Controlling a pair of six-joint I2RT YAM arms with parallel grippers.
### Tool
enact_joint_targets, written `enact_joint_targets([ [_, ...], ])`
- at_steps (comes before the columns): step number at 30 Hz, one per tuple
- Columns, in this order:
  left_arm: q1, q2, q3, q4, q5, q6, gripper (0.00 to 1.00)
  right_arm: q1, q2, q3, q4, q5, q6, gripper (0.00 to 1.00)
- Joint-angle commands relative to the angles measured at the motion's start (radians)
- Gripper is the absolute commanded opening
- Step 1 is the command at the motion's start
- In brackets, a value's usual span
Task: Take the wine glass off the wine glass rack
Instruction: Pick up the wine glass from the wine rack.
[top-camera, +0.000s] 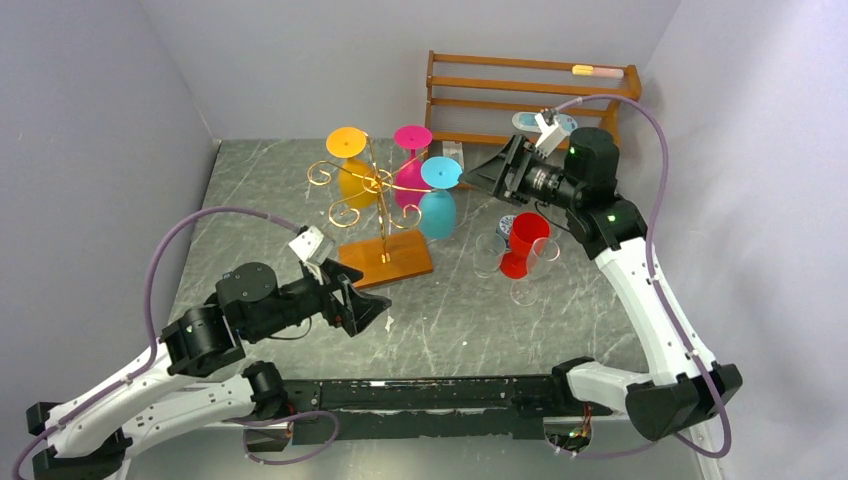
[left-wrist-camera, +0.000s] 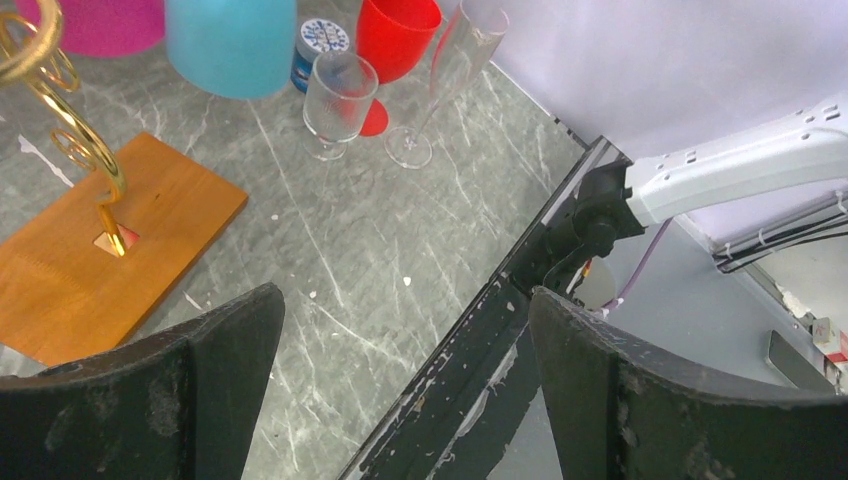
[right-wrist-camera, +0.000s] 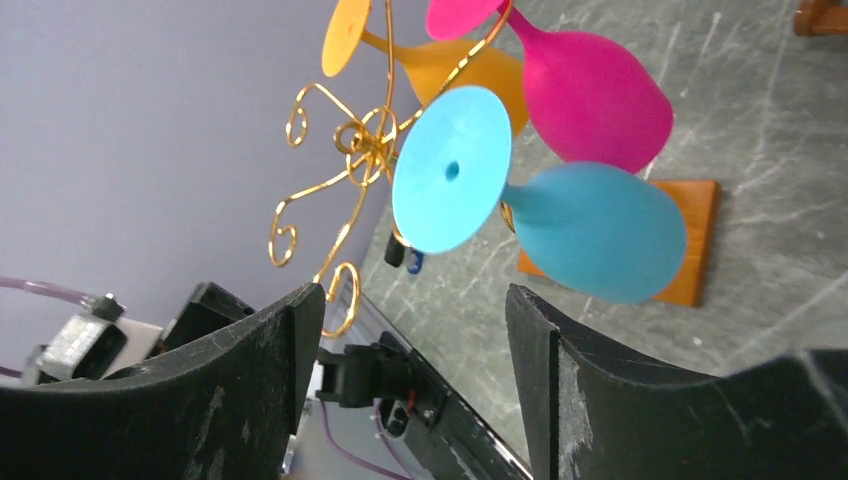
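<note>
The wine glass rack (top-camera: 376, 190) is a gold wire stand on an orange-brown wooden base (top-camera: 395, 262) at mid table. Three wine glasses hang upside down from its arms: yellow (top-camera: 350, 170), magenta (top-camera: 410, 165) and blue (top-camera: 438, 200). My right gripper (top-camera: 466, 178) is open just right of the blue glass and apart from it. In the right wrist view the blue glass (right-wrist-camera: 590, 230) and its round foot (right-wrist-camera: 452, 170) lie ahead of the open, empty right gripper (right-wrist-camera: 415, 300). My left gripper (top-camera: 383, 310) is open and empty near the base's front corner; the left wrist view shows this gripper (left-wrist-camera: 405, 300) over bare table beside the base (left-wrist-camera: 90, 270).
A red glass (top-camera: 520, 242) and clear glasses (top-camera: 488, 255) stand upright on the table right of the rack. A brown slatted wooden shelf (top-camera: 530, 95) stands against the back wall. A black rail (top-camera: 440, 392) runs along the near edge. Walls close in on both sides.
</note>
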Motion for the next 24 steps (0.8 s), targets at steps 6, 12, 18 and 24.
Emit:
enact_joint_targets([
  [6,0.005,0.045,-0.006,0.004,0.042,-0.015,0.97,-0.002,0.118,0.048,0.063,0.02,0.071,0.69],
  [12,0.004,0.029,-0.01,0.033,0.048,-0.015,0.96,-0.003,0.175,0.057,0.108,-0.016,0.09,0.6],
  [18,0.005,0.045,-0.01,0.039,0.081,-0.02,0.97,-0.003,0.204,0.058,0.135,-0.018,0.109,0.51],
  [24,0.005,0.069,-0.021,0.067,0.087,-0.035,0.96,-0.003,0.246,0.067,0.125,-0.044,0.108,0.31],
])
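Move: The blue wine glass hangs foot-up from the rack; its round foot is about 7 cm ahead of the right hand, 6 cm to its left and 3 cm below. The pink glass's foot is some 7 cm farther out and 5 cm more to the left than the blue one; the rack's gold hub is 11 cm left of the blue foot and 2 cm nearer. From the left hand the blue foot lies roughly 25 cm ahead, 11 cm right and slightly above. Reach the right gripper forward about 6 cm, sinking some 3 cm and easing slightly left, so the open fingers straddle the edge of the blue glass's foot, one finger on its top side and the other on its stem side. Tip the hand down a little, under 10 degrees, and from midway on close the fingers to about half their starting gap. ##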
